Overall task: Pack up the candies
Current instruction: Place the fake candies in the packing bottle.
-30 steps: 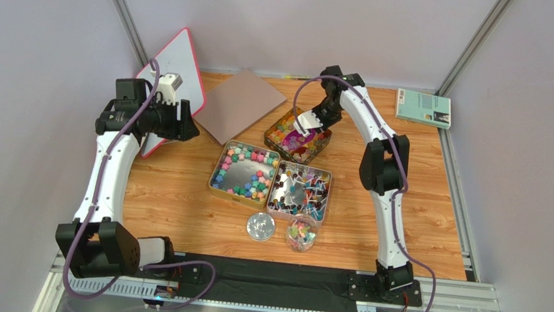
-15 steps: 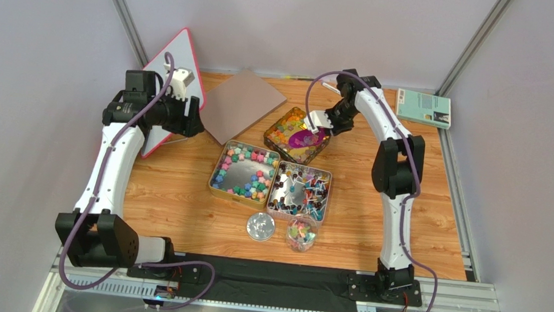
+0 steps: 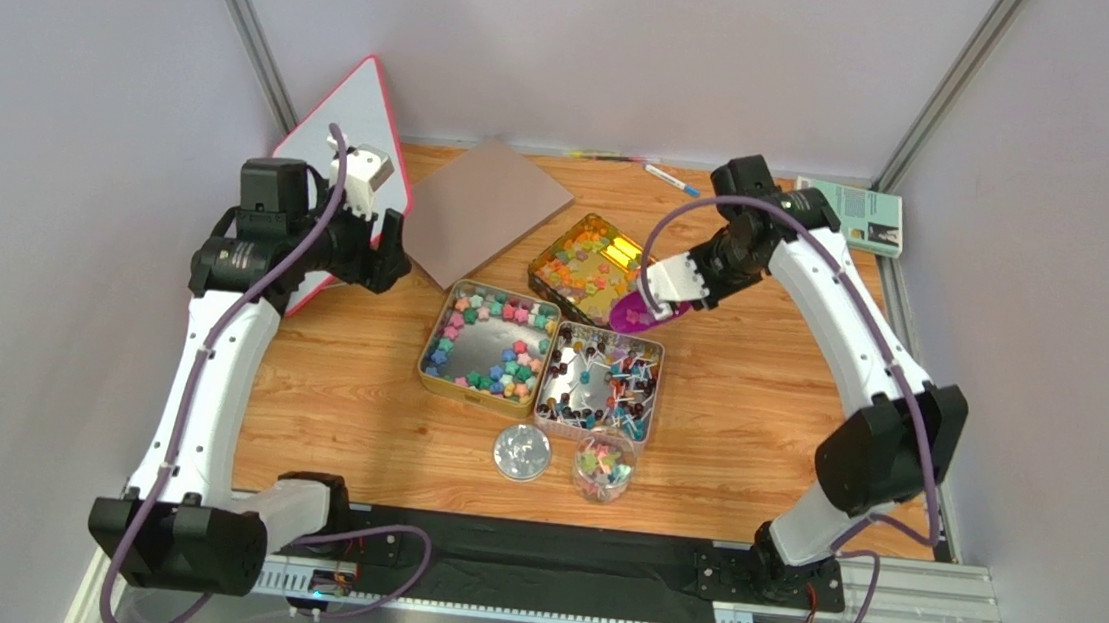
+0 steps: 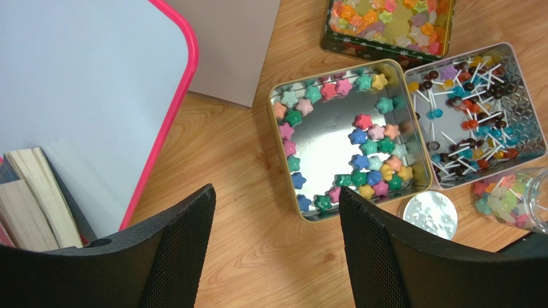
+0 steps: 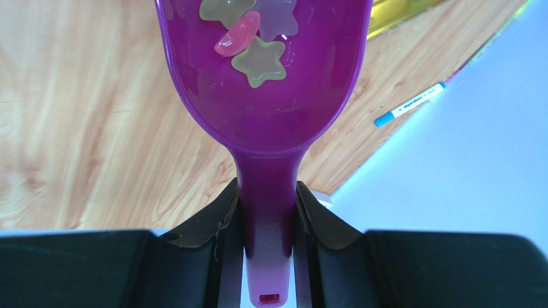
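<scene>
Candies fill three open tins: pastel stars in the left tin (image 3: 490, 339) (image 4: 328, 141), lollipops in the right tin (image 3: 603, 381) (image 4: 521, 122), glossy orange-yellow pieces in the back tin (image 3: 588, 262) (image 4: 373, 52). My right gripper (image 3: 664, 284) (image 5: 267, 196) is shut on the handle of the purple scoop (image 3: 633, 313) (image 5: 267, 96). The scoop carries a few pale star candies (image 5: 257, 61) and hangs just right of the back tin. A small glass jar (image 3: 603, 468) (image 4: 514, 199) holds mixed candies, its lid (image 3: 521, 453) (image 4: 431, 215) beside it. My left gripper (image 3: 377, 259) (image 4: 276, 192) hangs open and empty, high at the left.
A pink-rimmed whiteboard (image 3: 358, 129) leans at the back left, with book edges (image 4: 32, 199) below it in the left wrist view. A brown board (image 3: 482, 212) lies behind the tins. A teal book (image 3: 848, 214) and a blue marker (image 3: 670, 179) (image 5: 408, 104) lie at the back right.
The right arm swung right and lifted the scoop out of the back tin with candies in it. The left arm shifted slightly by the whiteboard, its jaws widening a little.
</scene>
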Controlling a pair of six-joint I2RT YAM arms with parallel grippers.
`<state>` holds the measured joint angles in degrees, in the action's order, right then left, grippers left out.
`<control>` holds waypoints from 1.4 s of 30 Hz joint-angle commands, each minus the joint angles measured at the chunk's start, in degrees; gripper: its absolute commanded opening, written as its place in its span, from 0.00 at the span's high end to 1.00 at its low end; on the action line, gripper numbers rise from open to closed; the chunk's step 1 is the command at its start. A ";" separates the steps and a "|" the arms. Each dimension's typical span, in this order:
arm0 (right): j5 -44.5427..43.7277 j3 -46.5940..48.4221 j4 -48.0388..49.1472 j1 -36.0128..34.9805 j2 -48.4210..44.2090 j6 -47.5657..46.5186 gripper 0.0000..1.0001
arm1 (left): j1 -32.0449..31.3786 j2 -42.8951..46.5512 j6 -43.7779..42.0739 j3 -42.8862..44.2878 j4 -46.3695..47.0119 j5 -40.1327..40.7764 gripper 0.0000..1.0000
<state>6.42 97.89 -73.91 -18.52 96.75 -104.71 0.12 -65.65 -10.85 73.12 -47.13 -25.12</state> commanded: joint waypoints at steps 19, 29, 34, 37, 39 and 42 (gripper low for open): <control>-25.04 -29.24 -1.94 -24.44 -25.73 18.91 1.00 | -1.44 9.75 1.62 -4.83 -0.77 0.07 0.23; -41.03 -28.98 -6.24 -36.14 -21.69 32.63 1.00 | -1.44 13.09 2.94 -7.11 -0.24 -0.19 0.23; -46.83 -27.93 -11.86 -40.44 -19.32 38.87 1.00 | -1.44 15.02 3.03 -8.17 -0.15 -0.10 0.23; -50.08 -29.06 -13.27 -42.55 -19.76 39.40 1.00 | -1.44 15.72 2.85 -8.43 0.02 -0.01 0.23; -51.85 -30.38 -14.15 -43.52 -20.46 40.01 1.00 | -1.44 16.07 2.94 -8.52 -0.06 -0.19 0.23; -51.85 -31.44 -16.61 -45.19 -21.68 41.60 1.00 | -1.44 16.60 3.12 -8.87 0.11 -0.19 0.23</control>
<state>-38.48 67.70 -77.12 -62.04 77.25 -66.94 -1.17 -50.30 -8.86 64.75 -48.18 -24.93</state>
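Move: The packing bottle stands about 24 cm back and 11 cm to the left of the right hand, which holds the purple scoop; the bottle's middle is some 15 cm lower. From that hand, the lollipop tin is about 10 cm back and 12 cm left, the bottle's lid 22 cm back and 22 cm left, both nearly 20 cm down. The left hand has the bottle roughly 19 cm back, 28 cm to its right and 20 cm below. Keep the right gripper shut on the scoop handle and swing the loaded scoop back about 15 cm, past the lollipop tin towards the packing bottle, fast at first and almost level. Then hold back there and roll the wrist on, some 35 degrees in all, so the scoop's lip dips left and back at the bottle's mouth. Draw the empty, open left gripper back about 5 cm. ##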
